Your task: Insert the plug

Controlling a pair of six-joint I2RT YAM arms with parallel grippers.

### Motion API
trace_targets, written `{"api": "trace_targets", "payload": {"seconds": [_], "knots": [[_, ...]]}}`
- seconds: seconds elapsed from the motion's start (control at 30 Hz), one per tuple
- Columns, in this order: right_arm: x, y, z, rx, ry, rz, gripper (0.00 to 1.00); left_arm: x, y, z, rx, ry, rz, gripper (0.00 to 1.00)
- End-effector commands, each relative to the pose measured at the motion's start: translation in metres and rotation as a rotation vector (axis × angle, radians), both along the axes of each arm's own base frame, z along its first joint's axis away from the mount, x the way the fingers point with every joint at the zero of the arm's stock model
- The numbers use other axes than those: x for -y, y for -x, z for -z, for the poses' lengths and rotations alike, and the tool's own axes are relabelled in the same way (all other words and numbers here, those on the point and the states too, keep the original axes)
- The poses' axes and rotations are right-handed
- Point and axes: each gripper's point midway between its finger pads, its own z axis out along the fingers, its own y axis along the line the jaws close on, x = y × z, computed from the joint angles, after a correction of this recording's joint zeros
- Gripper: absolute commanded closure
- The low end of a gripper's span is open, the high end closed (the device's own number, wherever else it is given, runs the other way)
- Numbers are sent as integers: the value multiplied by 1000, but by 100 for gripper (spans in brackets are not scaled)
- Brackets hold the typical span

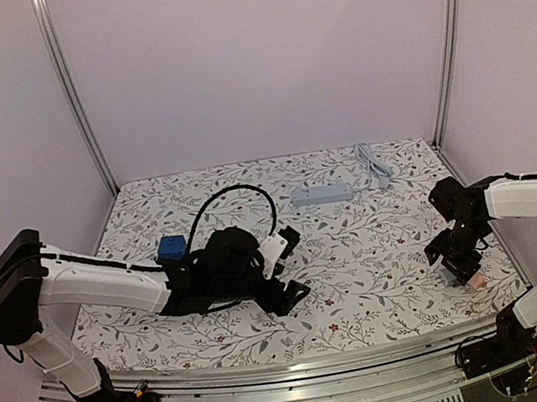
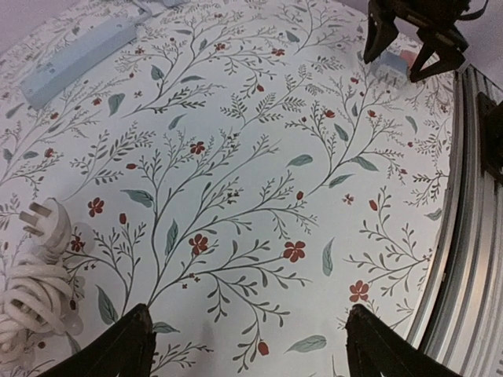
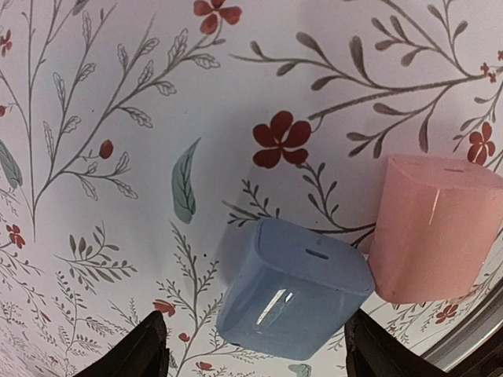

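A pale blue power strip lies at the back centre, also in the left wrist view. A white plug with its coiled white cord lies on the mat, left of my left gripper. That gripper is open and empty, low over the mat. My right gripper is open at the near right. In its wrist view the right gripper stands with a finger on either side of a blue plug adapter, not touching it. A pink adapter stands against the blue one.
A dark blue cube sits by the left arm, with a black cable loop behind it. A white cable lies at the back right. The metal front rail runs close to the right gripper. Frame posts stand at the back corners.
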Motion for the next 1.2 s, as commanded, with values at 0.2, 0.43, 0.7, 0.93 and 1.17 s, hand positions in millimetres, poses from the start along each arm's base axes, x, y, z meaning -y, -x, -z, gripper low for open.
{"api": "trace_targets", "payload": {"seconds": [0.2,0.43,0.7,0.93,1.17], "knots": [[-1,0,13,-28,-8,4,35,-1,5,5,-4,7,7,17],[0,4,17,-41,-4,7,46,-2,5,7,-1,0,7,18],[2,5,20,-49,12,-6,58,-4,4,9,0,-4,0,19],[-16,-13,17,10,-58,-154,96,-10,-3,6,-7,20,-28,19],[-36,-45,-18,134,62,-360,100,-24,-11,-1,-52,68,-53,20]]}}
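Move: The light-blue plug stands almost under the right hand, its middle about 1 cm to the right and 1 cm below, in between the open fingers and closer to one of them. The pink plug is its close neighbour, about 6 cm to the hand's right, 2 cm back and 1 cm lower. From the left hand the light-blue plug lies about 28 cm to the right, level in reach and about 8 cm below. Down a little over 1 cm goes the right hand, pointing at the table, while its wide-open fingers close to under half and pinch the light-blue plug by its sides. After a short hold it carries the plug forward and left, about 2 cm each way, away from the pink plug, rising slightly and turning some 15 degrees counter-clockwise. Late on, the empty, open left hand eases about 2 cm left and down. ##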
